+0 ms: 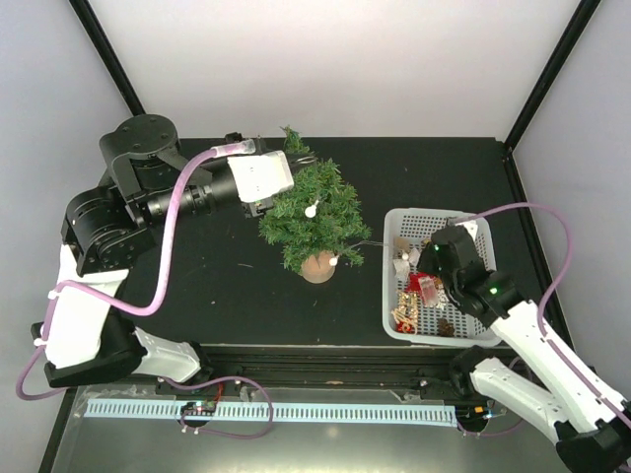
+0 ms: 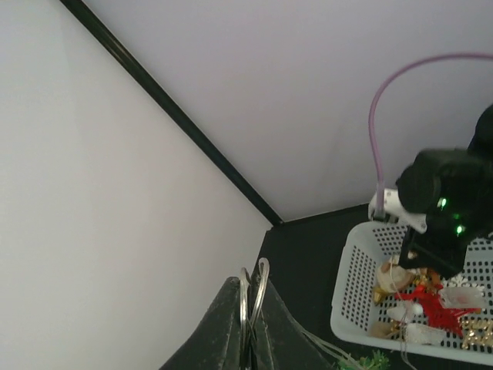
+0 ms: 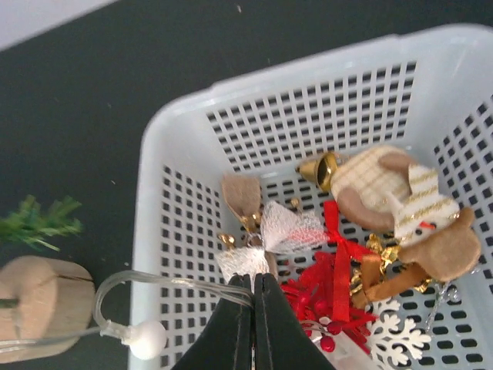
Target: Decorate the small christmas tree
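The small christmas tree [image 1: 315,212] stands mid-table on its wood disc base [image 1: 318,266], with white bulbs of a clear light string [image 1: 311,209] among its branches. My left gripper [image 1: 272,202] is at the tree's upper left, shut on loops of the string's wire [image 2: 251,297]. Above the white basket [image 1: 390,296], my right gripper [image 3: 253,284] is shut on another stretch of the same clear wire [image 3: 154,279], with a white bulb [image 3: 146,339] hanging beside it. A white mesh bow [image 3: 289,230] lies well below its fingertips.
The basket holds a gold bell [image 3: 320,169], beige fabric ornaments [image 3: 377,189], red bows and berries [image 3: 331,285] and a white snowflake [image 3: 397,339]. The tree's base [image 3: 42,304] stands just left of the basket. Black frame posts rise at the table's back corners.
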`<state>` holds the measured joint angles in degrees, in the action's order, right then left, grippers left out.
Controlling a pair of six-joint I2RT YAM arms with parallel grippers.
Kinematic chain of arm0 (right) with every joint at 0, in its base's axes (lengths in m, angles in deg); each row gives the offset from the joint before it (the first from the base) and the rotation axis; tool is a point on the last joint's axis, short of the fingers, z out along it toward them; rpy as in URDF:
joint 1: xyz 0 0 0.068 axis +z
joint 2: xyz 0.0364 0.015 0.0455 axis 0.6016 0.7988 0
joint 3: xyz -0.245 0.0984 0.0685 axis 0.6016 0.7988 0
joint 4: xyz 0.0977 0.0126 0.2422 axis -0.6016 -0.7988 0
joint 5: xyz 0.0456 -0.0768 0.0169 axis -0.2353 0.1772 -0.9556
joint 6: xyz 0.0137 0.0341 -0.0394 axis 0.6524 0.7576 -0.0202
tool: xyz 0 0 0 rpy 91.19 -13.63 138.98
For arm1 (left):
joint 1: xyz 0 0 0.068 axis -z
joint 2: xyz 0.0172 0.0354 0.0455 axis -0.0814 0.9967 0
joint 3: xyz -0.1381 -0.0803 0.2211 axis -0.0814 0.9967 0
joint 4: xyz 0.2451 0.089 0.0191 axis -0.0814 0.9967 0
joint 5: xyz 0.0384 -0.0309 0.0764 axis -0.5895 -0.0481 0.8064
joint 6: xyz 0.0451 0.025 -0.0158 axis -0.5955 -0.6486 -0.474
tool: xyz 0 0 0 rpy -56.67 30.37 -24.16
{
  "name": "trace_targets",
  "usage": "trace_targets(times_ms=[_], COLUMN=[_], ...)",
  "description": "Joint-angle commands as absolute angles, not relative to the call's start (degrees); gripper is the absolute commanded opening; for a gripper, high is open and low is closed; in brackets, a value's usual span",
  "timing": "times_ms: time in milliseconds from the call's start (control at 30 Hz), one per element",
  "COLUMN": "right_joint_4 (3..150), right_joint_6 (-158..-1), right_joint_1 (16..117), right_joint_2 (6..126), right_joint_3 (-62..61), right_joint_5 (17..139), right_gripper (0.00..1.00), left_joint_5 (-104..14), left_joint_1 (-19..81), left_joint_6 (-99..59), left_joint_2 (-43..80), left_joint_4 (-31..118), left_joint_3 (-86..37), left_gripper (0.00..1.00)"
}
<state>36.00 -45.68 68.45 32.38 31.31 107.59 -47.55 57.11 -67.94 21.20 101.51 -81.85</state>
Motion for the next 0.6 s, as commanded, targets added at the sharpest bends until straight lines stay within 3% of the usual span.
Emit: trace_targets(times_ms=[0, 567], right_joint_4=[30.81, 29.66], right_joint_6=[-45.91, -55.39], right_joint_1=[68.8, 68.89], right_joint_2=[30.27, 31.44], right_joint_3=[26.0, -0.24], right_joint_5=[109.88, 106.36], right_gripper=[0.01, 0.01], left_joint_5=[-43.27, -22.98], left_joint_1=[56.34, 55.66], left_joint_6=[-69.91, -75.96], left_joint_2=[20.43, 12.87], left_joint_4=[102.3, 87.45], left_joint_3=[-81.21, -77.42], left_gripper=[0.05, 0.06])
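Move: The right hand, already shut on the string of lights, is over the left part of the white tray; the tree stands about 20 cm to its left and 2 cm ahead, its middle some 5 cm higher. The tray's middle is about 7 cm to its right, 1 cm back and 12 cm below, the red bow 3 cm right, 3 cm back and 15 cm down. From the left hand, also holding the string, the tree lies 9 cm ahead, 2 cm right and 34 cm below. The right hand keeps its pinch on the string and climbs almost straight up off the tray, some 18 cm, its fingertips tipping upward by about 20 degrees as it draws the string up beside the tree. The left hand, its fingers still shut on the string, first eases forward and a touch down, then swings left and up away from the tree, about 8 cm in all, turning some 20 degrees counter-clockwise. ##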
